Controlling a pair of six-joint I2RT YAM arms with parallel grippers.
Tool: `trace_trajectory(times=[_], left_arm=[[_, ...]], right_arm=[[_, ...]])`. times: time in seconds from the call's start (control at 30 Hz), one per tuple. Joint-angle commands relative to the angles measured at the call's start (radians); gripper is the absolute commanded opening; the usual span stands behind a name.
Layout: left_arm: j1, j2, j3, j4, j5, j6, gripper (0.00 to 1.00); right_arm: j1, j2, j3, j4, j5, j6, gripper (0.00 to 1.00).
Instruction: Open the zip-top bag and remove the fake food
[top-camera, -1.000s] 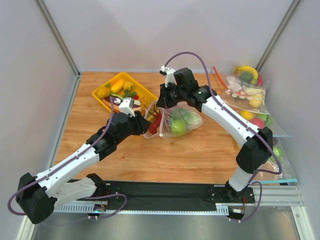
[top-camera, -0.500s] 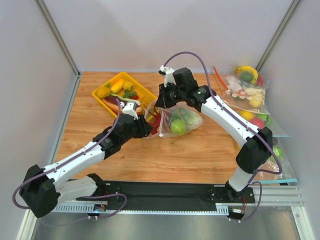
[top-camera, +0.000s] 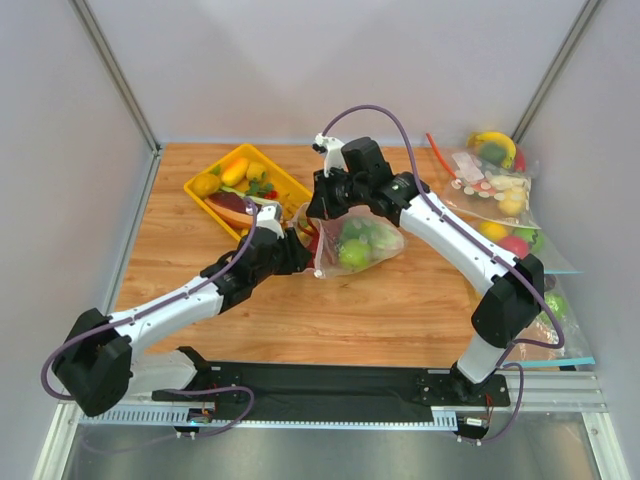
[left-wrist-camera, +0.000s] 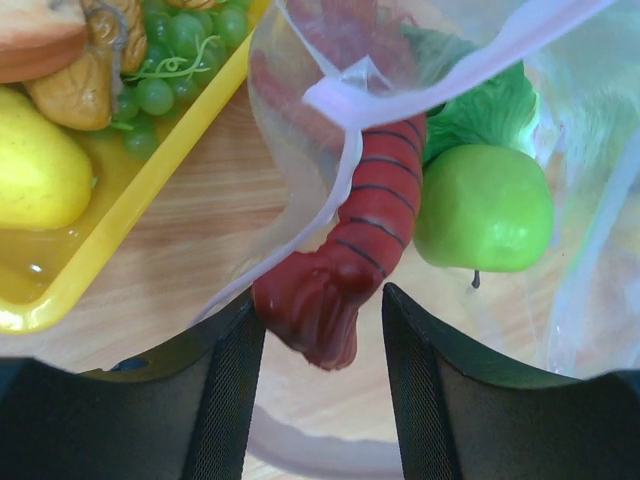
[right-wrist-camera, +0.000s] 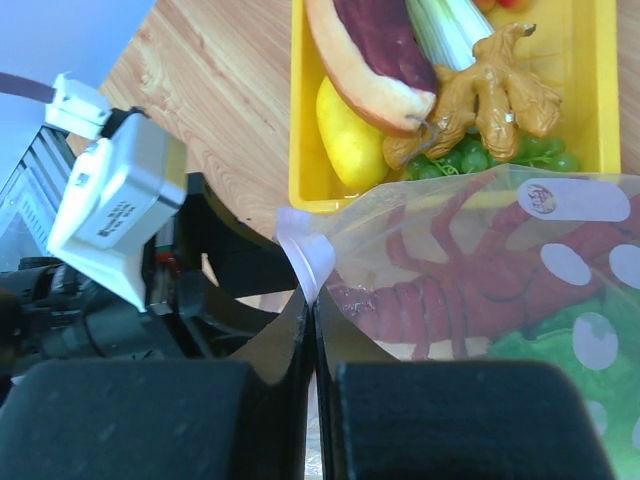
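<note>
The zip-top bag (top-camera: 378, 238) lies mid-table, mouth to the left. My right gripper (top-camera: 318, 210) is shut on its pale zip strip (right-wrist-camera: 308, 258) and holds that edge up, jaws pressed together (right-wrist-camera: 311, 300). My left gripper (top-camera: 297, 249) is open at the bag's mouth. In the left wrist view the red lobster's tail (left-wrist-camera: 330, 290) hangs between the open fingers (left-wrist-camera: 322, 302), close to the left pad. The green fruit (left-wrist-camera: 483, 207) and the lettuce (left-wrist-camera: 480, 100) lie inside the bag beside the lobster. The lobster (right-wrist-camera: 450, 290) also shows through the plastic in the right wrist view.
A yellow tray (top-camera: 215, 200) with toy food stands just behind and left of the bag, its rim close to my left fingers (left-wrist-camera: 150, 190). Other filled clear bags (top-camera: 495, 185) lie at the right edge of the table.
My left gripper has moved down at the bag's mouth, round the lobster's tail. My right gripper has kept its hold on the zip strip and barely moved.
</note>
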Motion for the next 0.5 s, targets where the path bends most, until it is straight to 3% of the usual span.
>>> trace_trajectory(times=[0.0,0.17,0.23,0.27,0.37,0.47], left_arm=[[-0.003,0.035,0.0,0.141,0.02,-0.013,0.57],[-0.003,0.059,-0.02,0.225,0.03,-0.031,0.56],[-0.004,0.053,-0.028,0.257,0.025,-0.033,0.45],[-0.004,0.043,-0.031,0.267,0.022,-0.033,0.3],[-0.003,0.013,-0.035,0.291,0.014,-0.014,0.06],[-0.003,-0.01,-0.026,0.276,0.011,0.004,0.0]], right_arm=[[0.01,0.003,0.051,0.039,-0.053,0.021,0.0],[0.019,-0.002,0.038,0.051,-0.11,0.034,0.0],[0.025,0.0,0.035,0.047,-0.108,0.03,0.0],[0.025,0.0,0.028,0.04,-0.107,0.028,0.0],[0.025,0.002,0.02,0.022,-0.09,0.015,0.0],[0.025,0.002,0.011,0.002,-0.059,-0.004,0.0]])
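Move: The lobster's tail end is already between the left hand's open fingers; its middle lies about 8 cm ahead, 4 cm right and 5 cm below. The green apple is roughly 2 cm ahead, 10 cm right and 7 cm lower, the yellow tray 13 cm ahead, 11 cm left and 9 cm down. From the right hand, the lobster's middle is level fore-and-aft, some 2 cm right and 14 cm below. The left hand eases about 2 cm forward-right, shuts on the lobster's tail and starts lifting about 2 cm. ##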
